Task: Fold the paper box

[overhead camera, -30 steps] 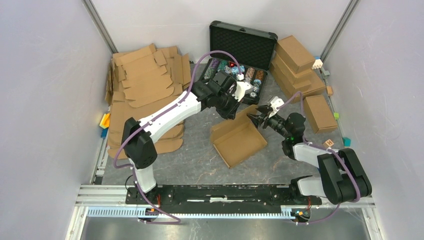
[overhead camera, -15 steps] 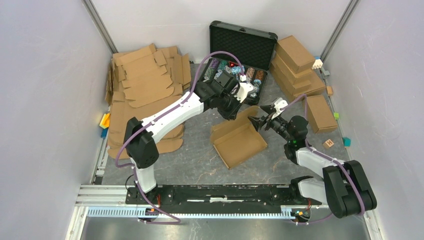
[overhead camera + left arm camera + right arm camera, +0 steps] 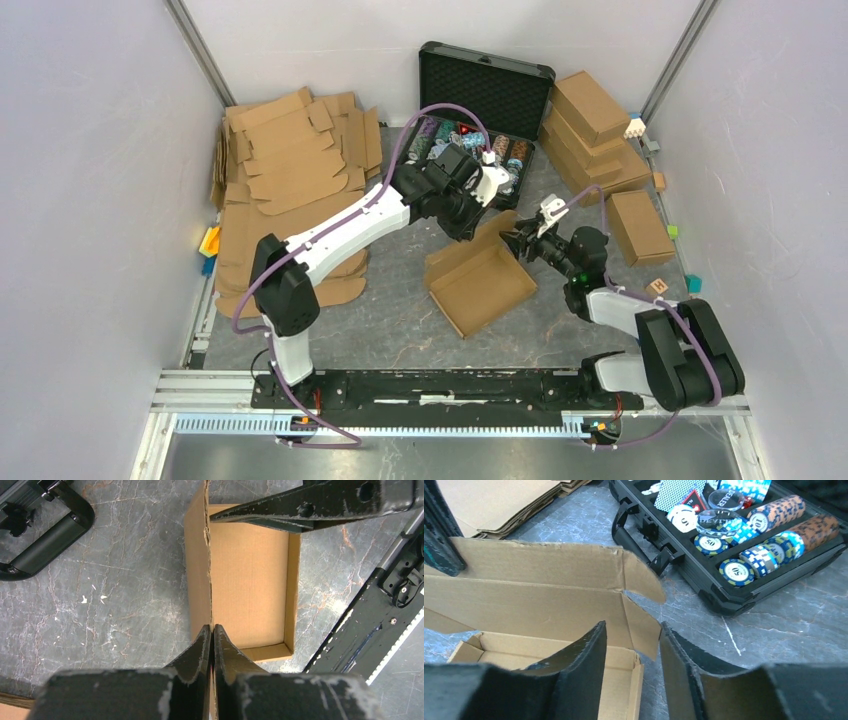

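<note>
The paper box (image 3: 482,288) lies open in the middle of the table, its tray walls up and its lid standing upright at the far side. My left gripper (image 3: 470,230) is shut on the top edge of that lid; in the left wrist view the jaws (image 3: 213,628) pinch the lid above the box (image 3: 250,575). My right gripper (image 3: 512,243) is open at the box's right end. In the right wrist view its fingers (image 3: 633,630) straddle the lid's loose side flap (image 3: 644,626) without touching it. The box (image 3: 539,605) fills the left of that view.
An open black case of poker chips (image 3: 478,110) stands behind the box. A pile of flat cardboard blanks (image 3: 290,185) covers the left side. Finished brown boxes (image 3: 592,125) and one more (image 3: 640,226) sit at the right, with small coloured blocks (image 3: 693,283) nearby.
My left gripper has shifted a little to the right with the lid still in it, and the box moved slightly with it. My right gripper stays open at the side flap.
</note>
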`<state>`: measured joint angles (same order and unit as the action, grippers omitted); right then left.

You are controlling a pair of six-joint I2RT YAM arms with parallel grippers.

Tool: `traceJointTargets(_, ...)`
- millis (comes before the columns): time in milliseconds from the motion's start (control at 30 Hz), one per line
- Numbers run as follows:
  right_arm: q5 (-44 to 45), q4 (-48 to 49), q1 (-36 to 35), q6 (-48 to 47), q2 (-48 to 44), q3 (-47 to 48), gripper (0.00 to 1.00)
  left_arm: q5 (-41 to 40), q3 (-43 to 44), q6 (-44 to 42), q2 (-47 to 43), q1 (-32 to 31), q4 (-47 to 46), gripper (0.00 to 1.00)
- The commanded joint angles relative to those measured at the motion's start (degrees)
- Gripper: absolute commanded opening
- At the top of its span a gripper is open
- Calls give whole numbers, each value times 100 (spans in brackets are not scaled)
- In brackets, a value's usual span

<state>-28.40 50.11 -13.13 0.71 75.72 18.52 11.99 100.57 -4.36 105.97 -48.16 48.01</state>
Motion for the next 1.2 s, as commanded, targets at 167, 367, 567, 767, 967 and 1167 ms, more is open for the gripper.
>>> traceJointTargets(167,-39,145,-241,134,-681,-218,30,-186,230,171,193,-161,34,8)
traceJointTargets(367,175,-221,-434,7,-759,-138,25,-223,287,206,248,-187,33,8)
traceJointTargets(567,504,-356,-479,106,-743,-193,6,-222,320,225,261,-237,33,8)
traceJointTargets(767,796,-96,-498,193,-1043,-566,0,-446,366,586,184,-246,38,21)
traceJointTargets(967,915,8,-523,184,-1262,-790,0,-827,33,928,-362,-246,-110,44)
traceJointTargets(1167,991,57,-551,151,-1422,-922,0,-1889,-1247,1380,-1716,-246,-622,67)
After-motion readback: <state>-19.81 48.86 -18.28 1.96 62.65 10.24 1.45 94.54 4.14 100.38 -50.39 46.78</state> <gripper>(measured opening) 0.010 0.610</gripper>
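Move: The right hand's half-open fingers already straddle the side tab at the right end of the paper box's back wall, practically at the hand point. The box floor's middle lies about 9 cm back, 4 cm left and 11 cm below that hand; the chip case is some 17 cm ahead, 8 cm left and 9 cm lower. The left hand still pinches the lid edge. From it the tab is about 10 cm right, 1 cm ahead and 6 cm down. Back towards the robot by about 3.5 cm goes the right hand, pausing partway while its half-open fingers shut on the side tab, then drawing the pinched tab back. The left hand keeps its pinch on the lid and eases back and down about 1 cm, then opens well, letting go, and starts off left some 2 cm, turning about 10 degrees counter-clockwise. ##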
